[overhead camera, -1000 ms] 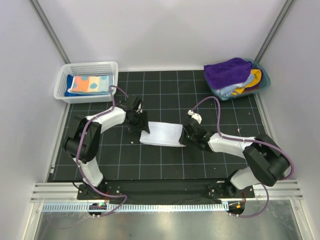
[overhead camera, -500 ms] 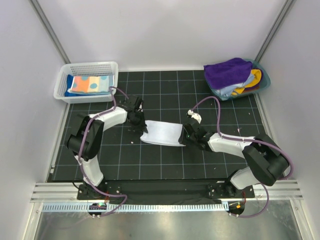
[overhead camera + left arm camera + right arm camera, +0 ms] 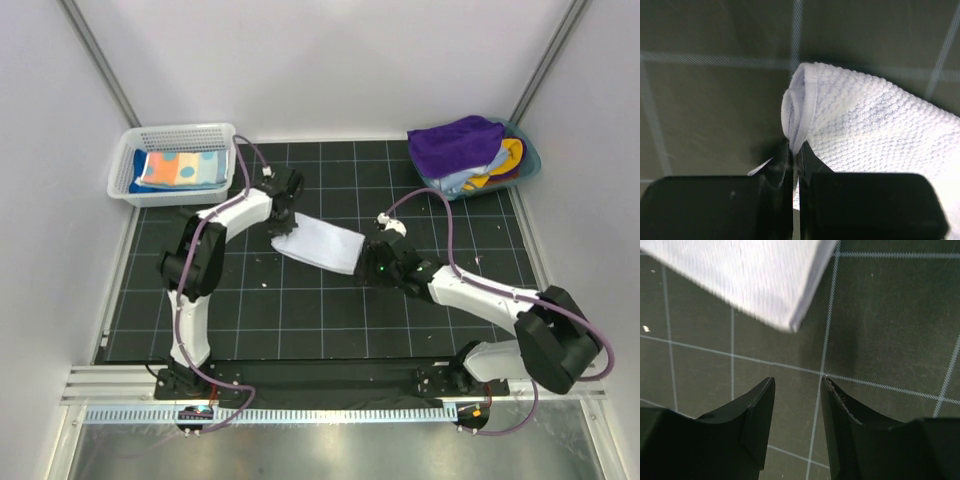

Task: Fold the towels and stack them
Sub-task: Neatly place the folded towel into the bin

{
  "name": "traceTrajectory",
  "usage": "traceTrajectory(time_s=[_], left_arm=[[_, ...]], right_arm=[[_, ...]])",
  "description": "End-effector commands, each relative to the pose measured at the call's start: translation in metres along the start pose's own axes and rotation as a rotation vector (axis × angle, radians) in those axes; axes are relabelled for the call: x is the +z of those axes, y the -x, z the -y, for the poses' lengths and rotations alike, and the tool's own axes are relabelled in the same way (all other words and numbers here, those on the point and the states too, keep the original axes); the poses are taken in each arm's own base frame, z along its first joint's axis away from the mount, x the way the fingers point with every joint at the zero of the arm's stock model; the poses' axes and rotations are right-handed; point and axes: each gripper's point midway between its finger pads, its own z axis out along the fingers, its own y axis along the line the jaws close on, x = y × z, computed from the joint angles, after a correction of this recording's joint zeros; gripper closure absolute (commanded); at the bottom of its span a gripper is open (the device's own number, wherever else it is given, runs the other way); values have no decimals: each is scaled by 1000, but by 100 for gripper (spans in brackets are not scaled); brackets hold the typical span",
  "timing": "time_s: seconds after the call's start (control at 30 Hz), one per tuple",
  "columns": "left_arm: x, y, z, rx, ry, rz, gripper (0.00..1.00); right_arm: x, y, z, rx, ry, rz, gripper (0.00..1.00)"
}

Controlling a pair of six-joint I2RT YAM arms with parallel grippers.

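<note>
A folded white towel (image 3: 322, 243) lies slanted on the black grid mat, one end lifted. My left gripper (image 3: 284, 222) is shut on that towel's corner; in the left wrist view the white towel (image 3: 875, 120) bunches between the closed jaws of the left gripper (image 3: 795, 150). My right gripper (image 3: 372, 262) stands open just off the towel's right corner, and in the right wrist view nothing lies between the jaws of the right gripper (image 3: 797, 381), with the white towel (image 3: 755, 275) ahead of them. A polka-dot towel (image 3: 180, 168) lies folded in the basket. A purple towel (image 3: 455, 143) tops a heap of towels.
The white mesh basket (image 3: 128, 160) stands at the back left of the mat. A teal tub (image 3: 530, 155) holding the heap stands at the back right. White walls with metal rails close in both sides, and a metal rail runs along the near edge.
My left gripper shut on the white towel's left corner and pulled it toward the back, turning the towel. My right gripper opened, let go of the right edge, and drew back slightly.
</note>
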Motion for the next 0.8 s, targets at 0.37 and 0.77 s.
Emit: traceTrajectory(time_s=[0.37,0.77], left_arm=[[-40,167,-90,143,631,380,100],[-76,244,-162,114,802,556,100]], right_arm=[[-47,8,13,-31,-19,54,51],[-37,-25,40,-6,-78,0,51]])
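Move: The left hand keeps its grip on the left end of the folded white towel, whose middle lies about 9 cm to its right, 5 cm back and 1 cm lower. The white bin's middle is some 30 cm left and 19 cm ahead, 2 cm higher; the dotted towel in it lies about 29 cm left, 19 cm ahead, at hand height. From the right hand, the bin's middle is roughly 53 cm left, 33 cm ahead and 1 cm lower. Forward, left and up towards the bin, about 16 cm ahead and 16 left, the left hand carries the pinched towel, forward-heavy first, then climbing leftward to the bin's right rim while its fingertips swing up to the left some 45 degrees. The right hand, already free, rises about 4 cm, then sinks again as it retreats back and right, fingers still half open. ##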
